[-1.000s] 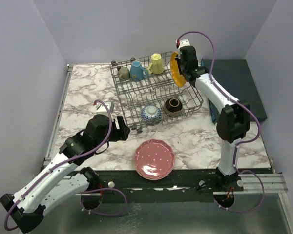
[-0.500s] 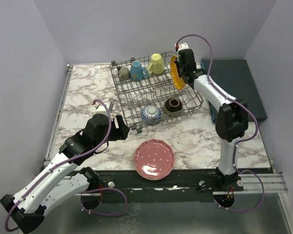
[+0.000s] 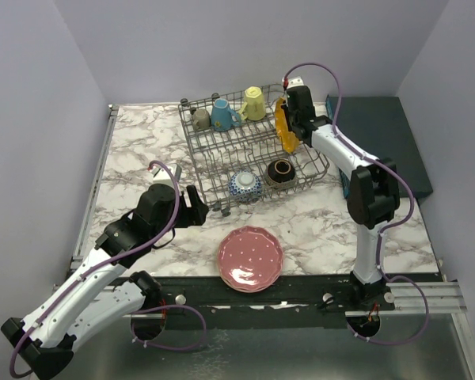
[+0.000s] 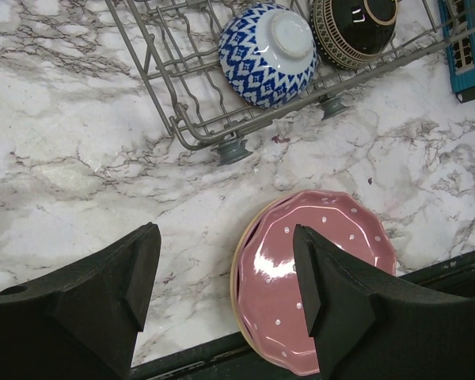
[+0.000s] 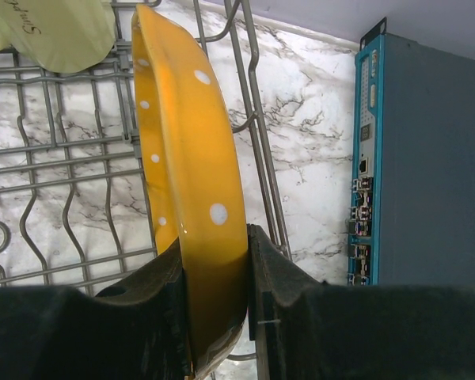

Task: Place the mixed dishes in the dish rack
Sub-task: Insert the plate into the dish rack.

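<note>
The grey wire dish rack (image 3: pixel 222 150) stands at the back of the table. In it are a grey-olive mug (image 3: pixel 201 119), a blue mug (image 3: pixel 222 115), a yellow mug (image 3: pixel 253 104), a blue-white bowl (image 3: pixel 245 185) and a dark brown bowl (image 3: pixel 281 172). My right gripper (image 3: pixel 294 127) is shut on the orange dotted plate (image 5: pixel 191 174), held on edge over the rack's right end. The pink dotted plate (image 3: pixel 250 258) lies flat near the front edge. My left gripper (image 4: pixel 226 277) hangs open above the marble just left of the pink plate (image 4: pixel 324 285), holding nothing.
A flat dark teal box (image 3: pixel 380 138) lies right of the rack, close to the right arm. The rack's front feet (image 4: pixel 231 150) rest on the marble between the left gripper and the bowls. The table's front edge (image 3: pixel 301 281) runs under the near part of the pink plate.
My right gripper has lowered the orange plate a little, over the rack's right end. The left arm has barely moved.
</note>
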`<state>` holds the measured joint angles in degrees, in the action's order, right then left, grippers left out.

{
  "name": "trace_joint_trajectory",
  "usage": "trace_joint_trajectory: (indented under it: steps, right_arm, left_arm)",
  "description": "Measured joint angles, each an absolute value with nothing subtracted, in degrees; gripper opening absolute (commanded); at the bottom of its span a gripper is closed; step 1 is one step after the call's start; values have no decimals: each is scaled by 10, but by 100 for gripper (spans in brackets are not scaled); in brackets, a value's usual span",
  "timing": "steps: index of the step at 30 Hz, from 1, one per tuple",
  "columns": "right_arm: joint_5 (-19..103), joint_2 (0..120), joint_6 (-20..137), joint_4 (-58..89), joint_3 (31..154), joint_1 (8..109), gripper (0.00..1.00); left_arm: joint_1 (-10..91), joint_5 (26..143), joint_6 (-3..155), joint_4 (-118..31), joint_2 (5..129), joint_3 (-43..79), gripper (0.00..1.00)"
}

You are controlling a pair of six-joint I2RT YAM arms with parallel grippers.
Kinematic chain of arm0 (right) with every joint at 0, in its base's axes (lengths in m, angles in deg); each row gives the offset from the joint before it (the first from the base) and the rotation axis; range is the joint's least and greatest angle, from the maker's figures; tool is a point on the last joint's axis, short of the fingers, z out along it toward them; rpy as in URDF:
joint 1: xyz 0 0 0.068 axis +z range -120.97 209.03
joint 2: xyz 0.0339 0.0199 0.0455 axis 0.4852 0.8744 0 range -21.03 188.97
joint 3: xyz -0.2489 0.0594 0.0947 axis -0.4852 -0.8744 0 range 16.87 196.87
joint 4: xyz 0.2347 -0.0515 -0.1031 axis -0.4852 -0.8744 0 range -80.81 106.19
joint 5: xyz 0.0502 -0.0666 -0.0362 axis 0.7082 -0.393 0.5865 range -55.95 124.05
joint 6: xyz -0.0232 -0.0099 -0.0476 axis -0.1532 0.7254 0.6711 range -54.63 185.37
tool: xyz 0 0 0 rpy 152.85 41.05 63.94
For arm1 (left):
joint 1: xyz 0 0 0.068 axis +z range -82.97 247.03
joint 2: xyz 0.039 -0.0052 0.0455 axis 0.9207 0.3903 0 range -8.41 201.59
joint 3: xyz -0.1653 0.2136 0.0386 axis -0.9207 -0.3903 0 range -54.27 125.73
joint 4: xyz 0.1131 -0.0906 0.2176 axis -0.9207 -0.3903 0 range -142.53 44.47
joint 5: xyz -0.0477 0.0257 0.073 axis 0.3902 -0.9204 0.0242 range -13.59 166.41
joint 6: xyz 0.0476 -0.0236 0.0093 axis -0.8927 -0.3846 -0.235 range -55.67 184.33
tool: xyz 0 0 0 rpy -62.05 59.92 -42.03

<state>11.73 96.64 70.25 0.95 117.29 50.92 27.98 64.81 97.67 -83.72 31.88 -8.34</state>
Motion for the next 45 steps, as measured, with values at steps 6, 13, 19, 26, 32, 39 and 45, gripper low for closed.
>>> trace_joint_trajectory:
  steps: [6, 13, 19, 26, 32, 39, 45]
  right_arm:
    - [117, 967, 698, 21, 1167, 509, 0]
    - [117, 971, 692, 27, 1166, 509, 0]
    - [116, 971, 688, 27, 1167, 509, 20]
    - [114, 973, 674, 34, 1167, 508, 49]
    - [113, 973, 664, 45, 1167, 508, 64]
    - [113, 973, 659, 46, 1167, 508, 72]
    - [114, 973, 646, 46, 1167, 508, 74]
  left_arm:
    - [285, 651, 977, -837, 319, -83, 74]
    - [294, 657, 976, -836, 322, -83, 74]
    - [302, 666, 974, -832, 324, -83, 74]
    - [310, 674, 974, -828, 328, -83, 74]
    - [320, 685, 972, -828, 333, -84, 74]
    - [332, 696, 970, -824, 335, -86, 74]
    - [335, 701, 968, -820, 335, -87, 74]
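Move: The right hand still holds the orange plate upright near the rack's right end, pinching it high up; the plate's middle is about 6 cm below, 1 cm ahead and 1 cm left. The green mug stands some 11 cm left and 6 cm ahead, the black bowl roughly 12 cm back and 2 cm left, the blue-and-white bowl about 16 cm back and 13 cm left, all lower than the hand. From the left hand the plate is some 25 cm ahead and 25 cm right. Settling downward by barely half a centimetre, the right hand steadies the orange plate in the rack for a moment, then spreads its fingers wide and lets go of both faces. While opening, the hand eases forward and back up, less than 1 cm in all, and rolls about 5 degrees, its left side rising; it stays astride the plate. ##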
